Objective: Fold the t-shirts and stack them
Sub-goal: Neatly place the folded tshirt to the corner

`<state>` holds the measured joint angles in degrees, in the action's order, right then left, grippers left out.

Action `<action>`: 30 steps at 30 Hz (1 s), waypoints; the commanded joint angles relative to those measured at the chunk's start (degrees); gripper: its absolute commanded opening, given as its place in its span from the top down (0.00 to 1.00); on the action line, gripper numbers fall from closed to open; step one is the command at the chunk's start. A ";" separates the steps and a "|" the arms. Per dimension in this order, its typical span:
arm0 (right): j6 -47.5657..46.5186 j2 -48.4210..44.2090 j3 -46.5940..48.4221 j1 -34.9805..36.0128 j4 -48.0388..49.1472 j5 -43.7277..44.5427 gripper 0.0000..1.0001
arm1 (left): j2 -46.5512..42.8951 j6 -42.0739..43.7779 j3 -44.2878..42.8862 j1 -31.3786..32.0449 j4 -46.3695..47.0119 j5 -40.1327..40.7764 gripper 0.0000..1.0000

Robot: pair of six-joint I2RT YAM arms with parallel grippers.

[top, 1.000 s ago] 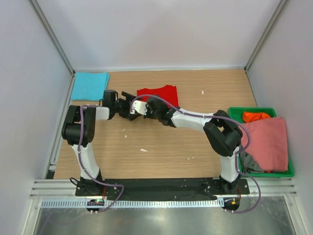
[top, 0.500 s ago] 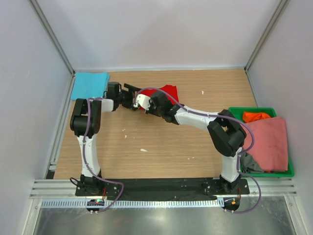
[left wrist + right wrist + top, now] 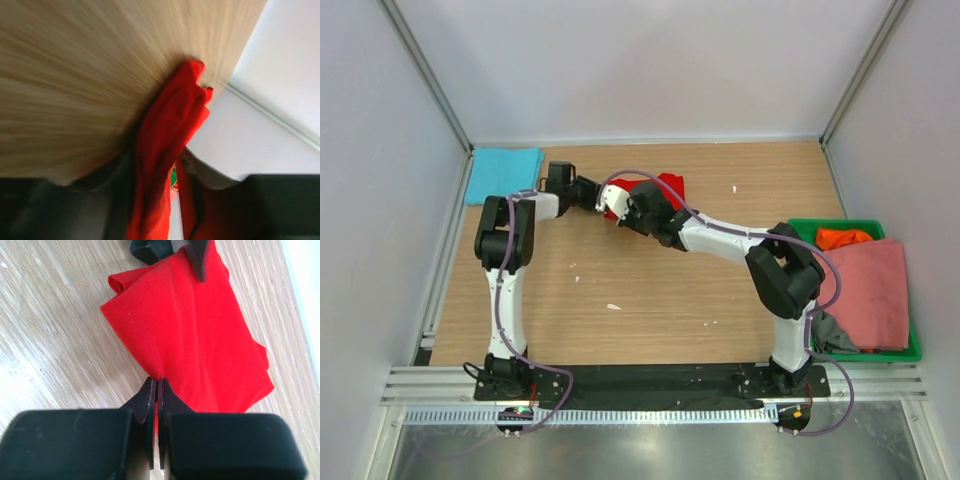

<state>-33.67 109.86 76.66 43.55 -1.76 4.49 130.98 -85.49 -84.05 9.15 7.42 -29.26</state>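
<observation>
The red t-shirt [image 3: 665,183] lies folded at the back middle of the table, partly under the right arm. My right gripper [image 3: 632,196] is shut on its near edge, with red cloth pinched between the tips [image 3: 157,382]. In the right wrist view the red t-shirt [image 3: 190,340] spreads away from those tips. My left gripper [image 3: 597,193] reaches its left corner. Its fingers stand apart on either side of a fold of the red t-shirt [image 3: 170,130], with a slit of light beside the cloth. The turquoise t-shirt [image 3: 503,175] lies folded at the back left.
A green crate [image 3: 895,355] stands at the right edge. It holds a salmon pink t-shirt [image 3: 865,290], an orange one [image 3: 842,238] and a dark grey one [image 3: 830,335]. Grey walls enclose the table on three sides.
My left gripper has moved back and to the right onto the red t-shirt's left corner, and its jaws have narrowed around the cloth. The right gripper stayed shut and shifted slightly toward the back.
</observation>
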 commanded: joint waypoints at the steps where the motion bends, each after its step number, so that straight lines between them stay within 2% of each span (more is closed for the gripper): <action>1: 3.34 -3.60 2.53 -0.22 2.64 -0.89 0.96 | 1.38 4.79 -2.60 0.08 -2.41 2.36 0.70; 2: 4.65 -3.78 2.61 -0.22 2.29 0.16 0.88 | 1.39 5.94 -3.31 0.17 -2.58 2.62 0.85; 3: 7.62 -4.04 2.79 -0.22 0.63 0.60 0.76 | 1.39 7.43 -4.10 0.17 -4.07 3.23 0.93; 4: 9.39 -5.17 2.70 -0.22 -0.17 1.13 0.51 | 1.21 11.80 -6.10 0.17 -5.39 3.76 1.00; 6: 14.65 -7.11 1.31 -0.22 -2.36 4.46 0.33 | 0.95 17.35 -10.31 0.26 -11.68 4.64 1.00; 7: 15.99 -9.64 0.69 -0.22 -3.59 5.87 0.10 | 0.34 21.90 -11.56 0.26 -13.81 6.30 1.00; 9: 18.98 -12.99 -2.11 -0.13 -7.35 11.11 0.00 | -0.81 27.37 -13.41 0.34 -18.20 8.06 1.00; 10: 21.95 -14.49 -2.91 -0.22 -9.38 12.63 0.00 | -1.16 30.09 -16.29 0.43 -20.93 9.90 1.00; 11: 23.11 -17.81 -3.79 -0.22 -11.66 13.69 0.00 | -1.42 36.82 -18.15 0.61 -23.57 11.05 1.00; 12: 24.25 -19.50 -5.80 -0.22 -16.39 15.70 0.00 | -1.51 39.67 -20.34 0.78 -30.38 12.37 1.00; 14: 27.33 -24.23 -9.14 -0.22 -18.62 17.21 0.01 | -1.78 47.57 -26.06 0.79 -36.31 16.85 1.00; 15: 28.04 -29.39 -13.17 -0.22 -19.33 17.74 0.00 | -2.04 50.05 -29.12 0.78 -41.47 18.78 1.00; 18: 30.59 -38.19 -19.68 -0.22 -20.73 17.31 0.00 | -2.92 58.29 -33.18 0.52 -46.95 25.11 1.00; 22: 33.40 -44.80 -24.18 -0.22 -22.23 15.99 0.00 | -1.96 67.81 -41.09 0.08 -53.63 32.76 1.00; 27: 33.06 -47.64 -27.00 -0.22 -23.46 14.67 0.00 | -0.55 76.86 -50.85 -0.01 -60.06 44.17 1.00; 30: 31.74 -48.08 -26.92 -0.22 -24.17 14.58 0.00 | -1.95 82.66 -51.13 -0.01 -59.11 48.23 1.00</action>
<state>-2.20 63.48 49.58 43.33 -25.63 19.33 131.50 -12.91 -133.38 9.58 -48.40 9.87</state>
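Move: The folded red t-shirt, its near-left edge still held up by the right fingers, has its middle about 10 cm right of the left hand, 2 cm back and a few centimetres lower; its left edge is already between the left fingers. The blue t-shirt in the corner lies some 26 cm left of the left hand and 7 cm farther out. From the right hand, the red t-shirt's middle is roughly 9 cm ahead, 4 cm right and 8 cm below. The red t-shirt's edge is pinched as the left fingers shut the rest of the way; the left hand then carries it up and left, about 13 cm each, towards the blue t-shirt, rolling some 75 degrees with its left side rising until the fingers point ahead and down. The right fingers open wide, let go, and that hand withdraws right and back, arching up before sinking partway. ##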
